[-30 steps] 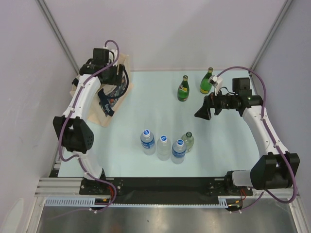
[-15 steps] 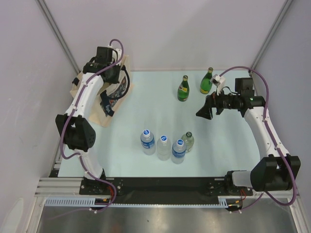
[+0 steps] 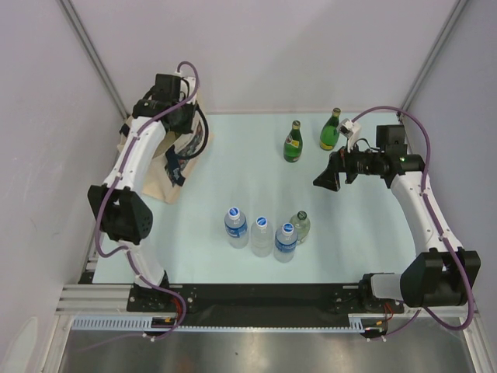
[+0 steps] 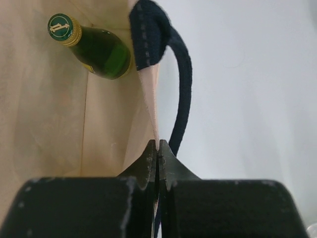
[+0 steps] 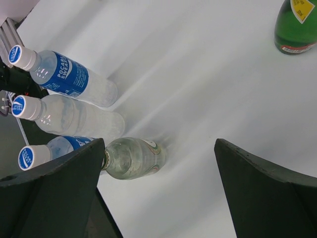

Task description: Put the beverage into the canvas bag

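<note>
The beige canvas bag (image 3: 161, 186) stands at the table's far left, under my left arm. My left gripper (image 3: 183, 127) is shut on its cloth rim (image 4: 154, 124), next to a navy strap handle (image 4: 184, 94). Inside the bag (image 4: 44, 114) lies a green glass bottle (image 4: 101, 49) with a green cap. My right gripper (image 3: 323, 180) hangs open over the table, holding nothing. In the right wrist view the gripper (image 5: 159, 145) looks down on a clear glass bottle (image 5: 131, 157) and three water bottles (image 5: 69, 77).
Two green bottles (image 3: 292, 142) (image 3: 331, 130) stand at the back of the pale table (image 3: 233, 171), just left of my right gripper. Three blue-capped water bottles (image 3: 261, 236) and the clear bottle (image 3: 300, 226) cluster near the front middle. Grey walls close in the sides.
My left gripper has shut on the bag's rim and shifted slightly toward the middle of the table, drawing the cloth with it. The right arm has edged a little to the right and stays open.
</note>
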`<action>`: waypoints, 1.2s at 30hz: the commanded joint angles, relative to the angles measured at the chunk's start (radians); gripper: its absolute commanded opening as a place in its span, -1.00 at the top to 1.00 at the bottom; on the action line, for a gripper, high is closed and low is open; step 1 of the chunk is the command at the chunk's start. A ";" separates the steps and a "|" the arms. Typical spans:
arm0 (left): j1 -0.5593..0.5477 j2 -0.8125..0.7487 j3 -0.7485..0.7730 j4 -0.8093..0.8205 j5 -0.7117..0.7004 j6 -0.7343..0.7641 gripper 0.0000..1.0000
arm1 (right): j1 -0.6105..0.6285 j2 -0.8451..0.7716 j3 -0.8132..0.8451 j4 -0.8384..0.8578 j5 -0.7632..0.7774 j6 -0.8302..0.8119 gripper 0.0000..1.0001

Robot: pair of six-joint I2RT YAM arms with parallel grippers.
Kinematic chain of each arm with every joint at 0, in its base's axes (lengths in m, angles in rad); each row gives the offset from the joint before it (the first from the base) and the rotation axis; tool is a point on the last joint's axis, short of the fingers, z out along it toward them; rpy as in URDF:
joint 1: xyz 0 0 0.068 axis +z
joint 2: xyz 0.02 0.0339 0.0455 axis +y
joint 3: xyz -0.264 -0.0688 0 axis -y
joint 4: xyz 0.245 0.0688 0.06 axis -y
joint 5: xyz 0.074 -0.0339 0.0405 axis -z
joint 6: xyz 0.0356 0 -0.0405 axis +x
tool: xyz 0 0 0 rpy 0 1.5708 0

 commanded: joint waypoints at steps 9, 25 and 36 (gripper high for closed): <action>-0.047 -0.105 0.068 0.034 0.113 -0.037 0.99 | -0.005 -0.036 -0.012 0.036 -0.031 0.021 -1.00; -0.140 -0.080 0.110 0.011 0.164 -0.075 1.00 | -0.005 -0.037 -0.014 0.034 -0.022 0.012 -1.00; -0.212 -0.083 0.076 0.012 0.164 -0.106 1.00 | -0.003 -0.033 -0.005 0.023 -0.022 -0.019 -0.99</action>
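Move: The left hand already has the canvas bag's right rim pinched beside the dark handle; the bag's middle lies about 8 cm left, level fore and aft, and 12 cm below. The green bottle inside is some 7 cm left and 2 cm ahead. The blue-label bottle nearest the bag stands roughly 23 cm back and 14 cm right. From the idle right hand, the bag's middle is about 15 cm ahead and 50 cm left. Still pinching the rim, the left hand drags the bag about 10 cm right and 4 cm back. ##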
